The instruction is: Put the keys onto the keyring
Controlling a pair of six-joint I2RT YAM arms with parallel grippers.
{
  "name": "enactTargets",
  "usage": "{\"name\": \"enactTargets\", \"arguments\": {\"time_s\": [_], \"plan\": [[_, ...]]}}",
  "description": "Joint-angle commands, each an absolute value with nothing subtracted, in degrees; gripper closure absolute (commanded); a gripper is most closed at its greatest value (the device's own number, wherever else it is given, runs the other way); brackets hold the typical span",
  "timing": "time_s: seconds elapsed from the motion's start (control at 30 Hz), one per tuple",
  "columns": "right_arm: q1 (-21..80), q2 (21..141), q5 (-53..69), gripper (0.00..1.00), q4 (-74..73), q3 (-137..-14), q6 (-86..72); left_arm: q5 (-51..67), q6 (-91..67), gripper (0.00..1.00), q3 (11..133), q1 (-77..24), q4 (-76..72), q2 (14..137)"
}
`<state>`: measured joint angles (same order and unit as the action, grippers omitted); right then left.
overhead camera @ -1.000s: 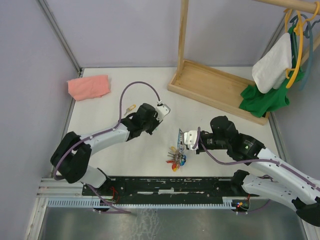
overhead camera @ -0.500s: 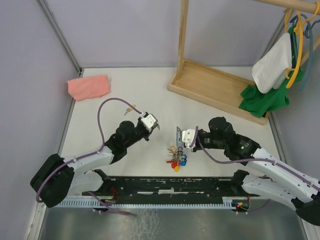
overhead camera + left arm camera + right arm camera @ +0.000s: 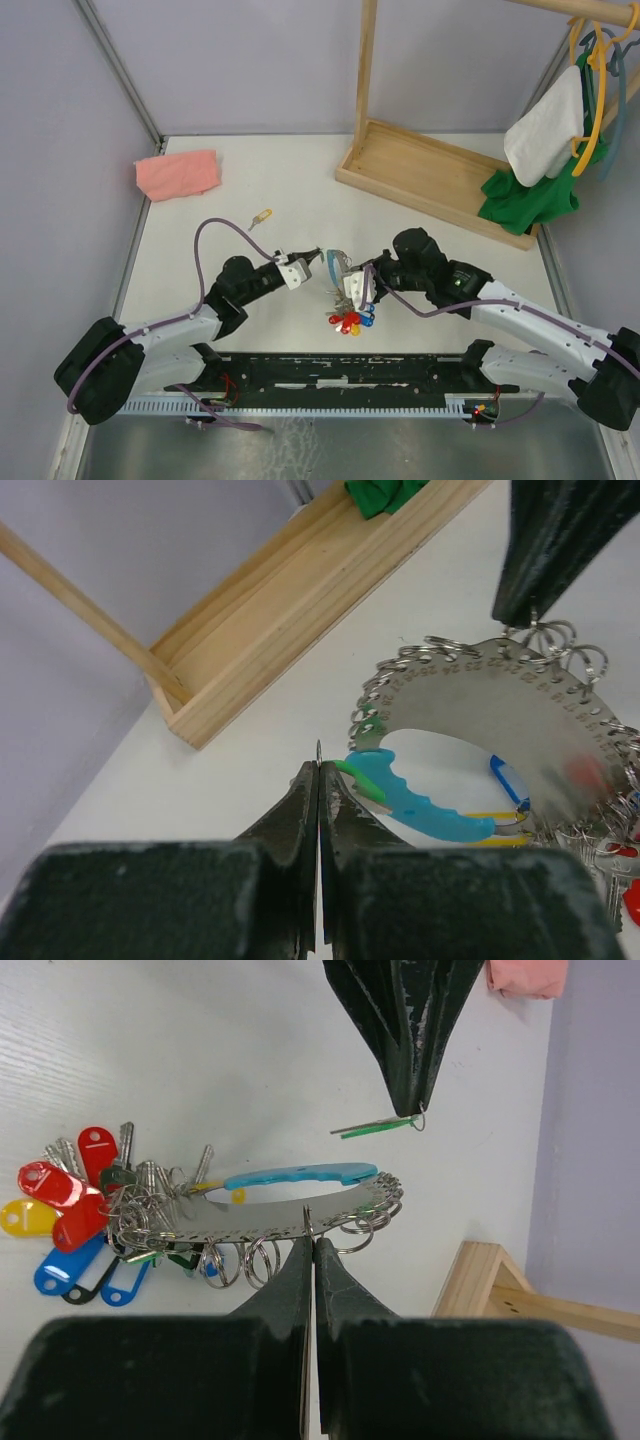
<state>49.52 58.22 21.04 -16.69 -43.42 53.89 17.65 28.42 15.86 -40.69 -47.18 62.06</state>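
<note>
The green-headed key (image 3: 372, 1127) sticks out sideways from the tip of my left gripper (image 3: 314, 256), which is shut on it. Its green head (image 3: 362, 777) lies beside the light-blue tag (image 3: 430, 807). The tan-headed key (image 3: 262, 215) lies alone on the table behind the left arm. My right gripper (image 3: 312, 1238) is shut on a small ring at the edge of the keyring's grey curved plate (image 3: 290, 1215) and holds it off the table. The coloured-head bunch (image 3: 349, 321) hangs below the plate. The two gripper tips are close together, and the green key is just short of the plate's rings (image 3: 400, 670).
A wooden rack base (image 3: 430, 175) stands at the back right, with green and white clothes (image 3: 530, 195) hanging from its rail. A pink cloth (image 3: 178, 173) lies at the back left. Grey walls close the left side and the back.
My left arm has risen and turned its gripper level, bringing the green key up. My right gripper has moved left with the keyring to meet it.
</note>
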Motion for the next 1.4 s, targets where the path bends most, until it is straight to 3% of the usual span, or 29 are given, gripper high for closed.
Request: {"name": "enactTargets", "arguments": {"time_s": [0.0, 0.57, 1.37], "plan": [[50.4, 58.8, 18.5, 0.99, -13.9, -47.7, 61.8, 24.6, 36.4, 0.97, 14.7, -40.8, -52.3, 60.6], [52.2, 59.6, 15.9, 0.99, -5.1, -42.7, 61.4, 25.6, 38.4, 0.97, 13.0, -46.4, -53.9, 61.1], [52.6, 60.7, 16.1, 0.99, -5.9, -42.7, 60.6, 23.4, 39.2, 0.97, 13.5, -48.2, -56.1, 62.9]]}}
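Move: The green key hangs from the left fingers. The keyring's small ring, in the right fingers, lies about 6 cm back and 6 cm right of the left hand, level with it. Between them the light-blue tag is some 4 cm back, 3 right and 3 down. The red keys lie about 15 cm back, 6 right and 7 below. From the right hand the green key is about 5 cm forward, 6 left and 1 down. Left carries the green key about 6 cm back and right to the keyring's held ring; right edges 2 cm forward-left. ##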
